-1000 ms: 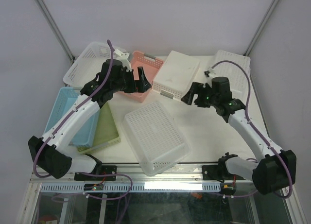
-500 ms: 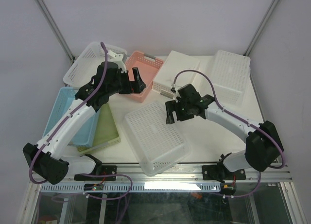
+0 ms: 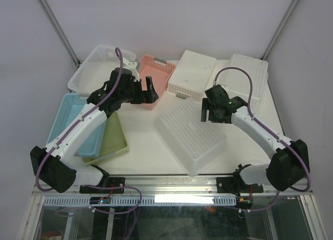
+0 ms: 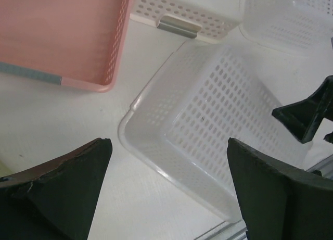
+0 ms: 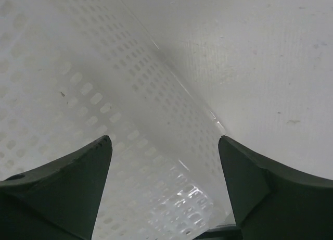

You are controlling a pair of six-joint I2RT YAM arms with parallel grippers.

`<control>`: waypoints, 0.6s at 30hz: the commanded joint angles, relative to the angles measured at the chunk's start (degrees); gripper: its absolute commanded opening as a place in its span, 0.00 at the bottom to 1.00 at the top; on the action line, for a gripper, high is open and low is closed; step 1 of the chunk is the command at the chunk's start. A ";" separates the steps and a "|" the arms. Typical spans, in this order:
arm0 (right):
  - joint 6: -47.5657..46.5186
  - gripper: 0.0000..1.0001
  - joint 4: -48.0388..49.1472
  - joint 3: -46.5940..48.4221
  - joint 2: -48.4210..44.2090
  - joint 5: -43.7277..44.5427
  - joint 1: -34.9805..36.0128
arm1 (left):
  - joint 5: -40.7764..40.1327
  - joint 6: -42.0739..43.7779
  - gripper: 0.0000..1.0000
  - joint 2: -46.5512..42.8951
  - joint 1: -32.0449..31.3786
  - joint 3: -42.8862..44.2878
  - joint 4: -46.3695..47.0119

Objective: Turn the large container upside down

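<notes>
The large container (image 3: 191, 135), translucent white with perforated walls, lies on the table right of centre with its flat bottom facing up. My right gripper (image 3: 210, 115) hovers open just over its far edge. In the right wrist view the container's wall (image 5: 104, 89) fills the space under the spread jaws of the right gripper (image 5: 164, 146), with nothing gripped. My left gripper (image 3: 147, 90) stands open by the pink basket, apart from the container. The left wrist view shows the container (image 4: 218, 120) ahead of the left gripper (image 4: 169, 143).
A pink basket (image 3: 156, 73) (image 4: 62, 37), a white lidded box (image 3: 190, 76) and a white perforated bin (image 3: 247, 76) line the back. A white basket (image 3: 96, 65) sits back left. A blue bin (image 3: 78, 120) and a green bin (image 3: 112, 138) lie on the left.
The large container has slid from front centre to the right. My right arm swung in to the centre, then back right with it. The left gripper barely moved.
</notes>
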 commanded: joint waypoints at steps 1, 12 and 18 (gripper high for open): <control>-0.57 0.87 -1.99 2.24 -8.08 6.06 -0.12 | 5.35 -1.81 0.99 0.11 -0.88 -2.93 2.43; -2.72 0.86 3.33 3.11 -15.29 -7.61 -0.18 | 8.15 -7.31 0.99 9.87 -8.03 -7.65 12.83; -2.43 0.86 1.49 3.17 -17.71 -5.63 -0.24 | 12.61 -9.51 0.99 15.64 -10.82 -7.09 18.04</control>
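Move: The upturned large container is right under the right fingers. Its middle is about 5 cm back, 5 cm left and 8 cm below the right hand. From the left hand it is some 16 cm right, 8 cm back and 18 cm lower. The white container stands about 19 cm ahead of the right hand and 5 cm left. The pink container is roughly 14 cm ahead of the left hand, 1 cm right and 19 cm below. The right fingers, still on the large container's upturned base, carry on barely 1.5 cm to the right, then come free and rise about 8 cm, the tips swinging forward. Meanwhile the open left hand sweeps down some 11 cm, right about 8 cm and slightly back, tipping its fingers further down over the container's left corner; whether it touches can't be made out. ##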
